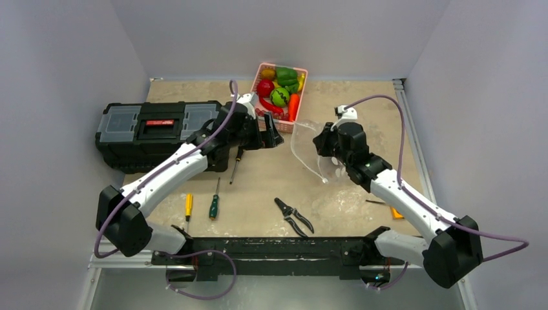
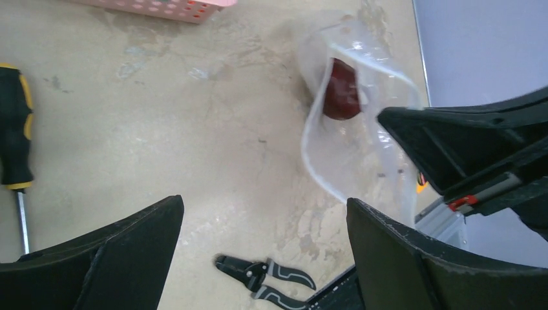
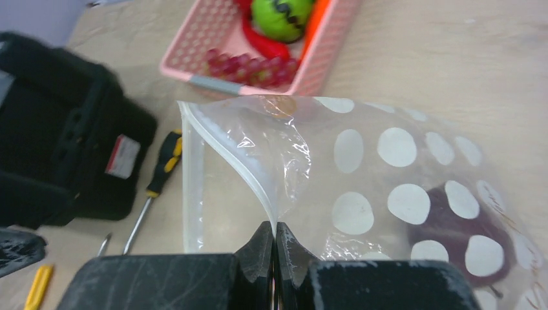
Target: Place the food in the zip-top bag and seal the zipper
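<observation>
The clear zip-top bag (image 3: 388, 174), printed with white dots, lies to the right of the table's middle with its mouth held up and open. My right gripper (image 3: 274, 234) is shut on the pale zipper (image 3: 223, 145) at the rim. A maroon round fruit (image 3: 465, 226) sits inside the bag (image 2: 362, 148) and shows through it (image 2: 340, 90). My left gripper (image 2: 265, 252) hangs open and empty over bare table, left of the bag (image 1: 307, 152) and just in front of the basket. More food lies in the pink basket (image 1: 261, 70): a green pepper (image 1: 286, 75), a green round fruit (image 1: 279, 97) and a red fruit (image 1: 265, 87).
A black toolbox (image 1: 152, 132) stands at the left. Screwdrivers (image 1: 214, 203) lie in front of it, and one (image 2: 14, 129) lies near the left gripper. Black pliers (image 1: 294, 216) lie near the front edge. A small yellow tool (image 1: 395, 212) lies under the right arm.
</observation>
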{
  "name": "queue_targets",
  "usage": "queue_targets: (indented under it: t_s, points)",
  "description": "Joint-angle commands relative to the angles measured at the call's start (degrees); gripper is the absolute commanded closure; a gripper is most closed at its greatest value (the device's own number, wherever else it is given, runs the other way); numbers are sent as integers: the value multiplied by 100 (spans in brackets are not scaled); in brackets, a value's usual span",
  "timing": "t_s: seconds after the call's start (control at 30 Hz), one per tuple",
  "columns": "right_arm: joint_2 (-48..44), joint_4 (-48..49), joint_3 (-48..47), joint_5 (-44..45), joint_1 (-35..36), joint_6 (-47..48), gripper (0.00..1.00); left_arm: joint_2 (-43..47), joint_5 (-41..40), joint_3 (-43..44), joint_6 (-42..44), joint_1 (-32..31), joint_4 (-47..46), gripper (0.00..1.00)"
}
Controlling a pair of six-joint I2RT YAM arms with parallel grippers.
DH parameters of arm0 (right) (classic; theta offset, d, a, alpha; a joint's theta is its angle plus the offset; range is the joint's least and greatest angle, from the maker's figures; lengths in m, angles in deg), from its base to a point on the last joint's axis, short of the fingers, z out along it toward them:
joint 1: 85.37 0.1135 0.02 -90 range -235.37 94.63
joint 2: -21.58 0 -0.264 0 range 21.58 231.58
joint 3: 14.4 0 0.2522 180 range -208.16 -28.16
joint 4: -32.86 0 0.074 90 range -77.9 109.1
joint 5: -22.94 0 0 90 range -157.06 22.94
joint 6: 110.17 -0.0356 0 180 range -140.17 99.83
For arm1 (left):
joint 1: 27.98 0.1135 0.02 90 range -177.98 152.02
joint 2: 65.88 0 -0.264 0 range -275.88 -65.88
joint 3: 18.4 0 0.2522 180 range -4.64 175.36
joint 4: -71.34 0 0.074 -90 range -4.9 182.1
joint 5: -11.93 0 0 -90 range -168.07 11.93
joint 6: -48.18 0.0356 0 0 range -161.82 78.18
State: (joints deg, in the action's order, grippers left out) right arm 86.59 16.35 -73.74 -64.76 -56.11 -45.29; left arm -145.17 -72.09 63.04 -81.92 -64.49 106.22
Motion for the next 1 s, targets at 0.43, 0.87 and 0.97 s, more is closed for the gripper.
queue_targets:
  t_s: [0.43,0.87,0.97]
  points:
    - [-537,-108,127,1773,1,-34,100,-2542,-1201,2469,1242,508,-569,8]
    - [-279,72,272,1579,1,67,100,-4755,-1894,4340,1161,707,-2329,6]
    - [-240,139,309,1571,-3,78,100,-5105,-2540,4522,665,705,-2538,3]
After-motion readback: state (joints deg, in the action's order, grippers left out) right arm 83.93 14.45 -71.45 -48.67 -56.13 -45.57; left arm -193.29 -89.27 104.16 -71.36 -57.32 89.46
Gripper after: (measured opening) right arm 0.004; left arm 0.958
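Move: The watermelon in the pink basket lies about 28 cm ahead of the left hand, 2 cm to its right and some 16 cm below. Around it, similarly low, the round red fruit is about 33 cm ahead and 4 cm left of this hand, the carrot 25 cm ahead and 7 cm right, the grapes 19 cm straight ahead. From the right hand, the watermelon is roughly 26 cm ahead, 12 cm left and 14 cm below. Still pinching the bag's rim, the right hand swings about 5 cm to the right, turning some 15 degrees clockwise, away from the basket. The empty left hand heads quickly forward over the basket's near part, about 27 cm, sinking 5 cm mostly late on; its wrist turns counter-clockwise and tips up while the fingers stay wide open, touching nothing visible. ##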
